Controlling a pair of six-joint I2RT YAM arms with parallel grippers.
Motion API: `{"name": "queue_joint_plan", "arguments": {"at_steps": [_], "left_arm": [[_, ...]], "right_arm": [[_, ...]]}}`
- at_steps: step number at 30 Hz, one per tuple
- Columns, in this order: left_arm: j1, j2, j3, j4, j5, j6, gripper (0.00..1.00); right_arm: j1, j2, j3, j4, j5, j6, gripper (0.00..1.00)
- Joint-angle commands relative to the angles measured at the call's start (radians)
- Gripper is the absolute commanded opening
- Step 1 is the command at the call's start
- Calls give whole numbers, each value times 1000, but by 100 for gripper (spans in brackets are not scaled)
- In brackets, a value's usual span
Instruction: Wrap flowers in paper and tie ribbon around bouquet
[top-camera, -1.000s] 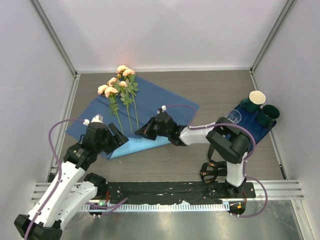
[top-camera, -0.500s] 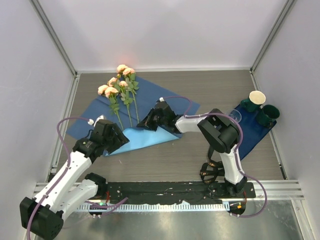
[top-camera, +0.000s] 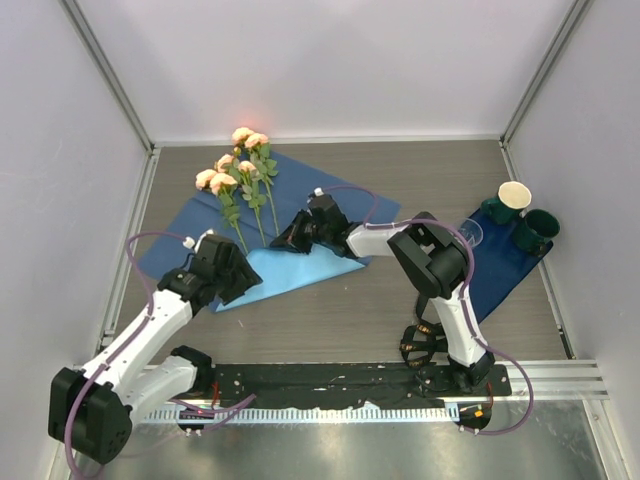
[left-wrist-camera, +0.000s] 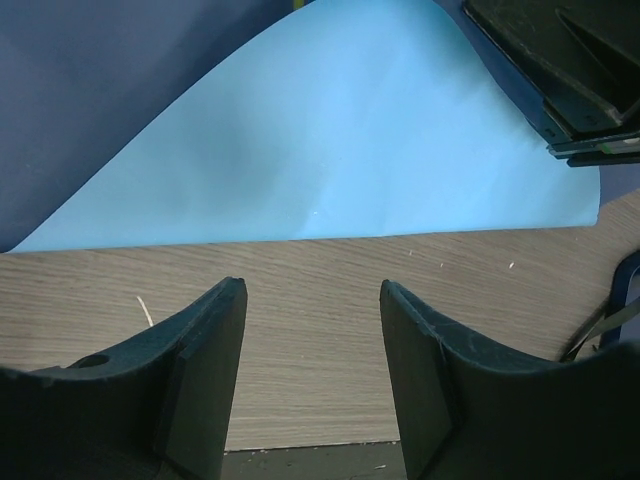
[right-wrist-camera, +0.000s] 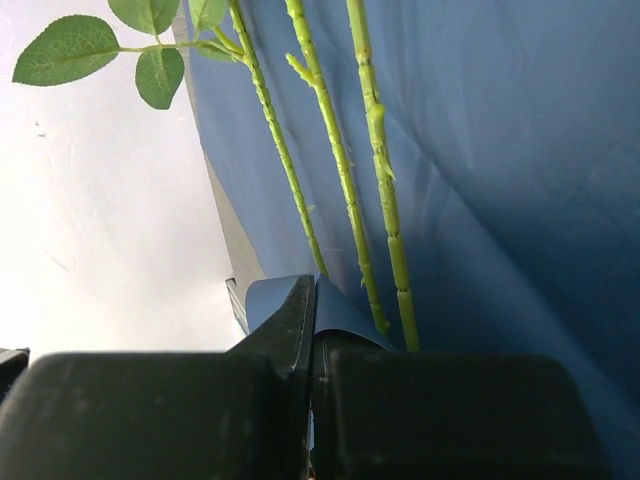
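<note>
The flowers (top-camera: 240, 170), pink roses on green stems (right-wrist-camera: 340, 180), lie on the paper (top-camera: 330, 200), whose dark blue face is up. My right gripper (top-camera: 283, 241) is shut on the paper's near edge (right-wrist-camera: 345, 310) just below the stem ends, holding it lifted and folded so the light blue face (top-camera: 290, 272) shows. My left gripper (left-wrist-camera: 312, 300) is open over bare table, just short of the light blue flap (left-wrist-camera: 330, 150), with nothing between its fingers. A black looped strip (top-camera: 420, 345) lies by the right arm's base. I cannot tell whether it is the ribbon.
A dark navy mat (top-camera: 500, 265) at the right carries two dark green cups (top-camera: 543, 225), one white inside, and a clear glass (top-camera: 468, 235). Grey walls and metal posts enclose the table. The arms' base rail (top-camera: 330, 380) runs along the near edge.
My right gripper has carried the paper's edge down and forward toward the stems. My left gripper has moved down toward the flap, its jaws a little narrower.
</note>
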Motion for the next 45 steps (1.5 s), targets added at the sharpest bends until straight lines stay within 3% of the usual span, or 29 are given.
{"name": "queue_joint_plan", "arguments": {"at_steps": [1, 17, 32, 45], "left_arm": [[13, 22, -2, 62, 7, -1, 60], [45, 129, 9, 151, 93, -9, 56], [68, 255, 38, 240, 156, -21, 54], [143, 368, 15, 399, 230, -79, 34]], "right_arm": [[-23, 4, 44, 61, -8, -21, 0], [-27, 63, 161, 19, -81, -73, 1], [-52, 55, 103, 66, -46, -39, 2], [-53, 75, 113, 74, -67, -44, 7]]}}
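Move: The left hand hovers open just short of the pale-blue paper flap, whose middle lies about 5 cm ahead, 9 cm to its right and 5 cm below. The flower stem ends are some 12 cm ahead and 3 cm right of it, at table height. The right hand already pinches the flap's far edge: the stem ends lie 1 cm ahead and 4 cm left of it, the rose heads roughly 20 cm ahead and 11 cm left, both slightly below; the flap's middle is 6 cm back and 2 cm right. Forward and down, about 5 and 4 cm, and a little right, the left hand comes in over the paper flap beside the right gripper, tipping slightly as its fingers narrow partway, mostly late. The right hand draws the pinched edge some 3 cm farther forward at the stem ends, bobbing up-left and back, then its squeeze eases with the fingers still practically shut. ##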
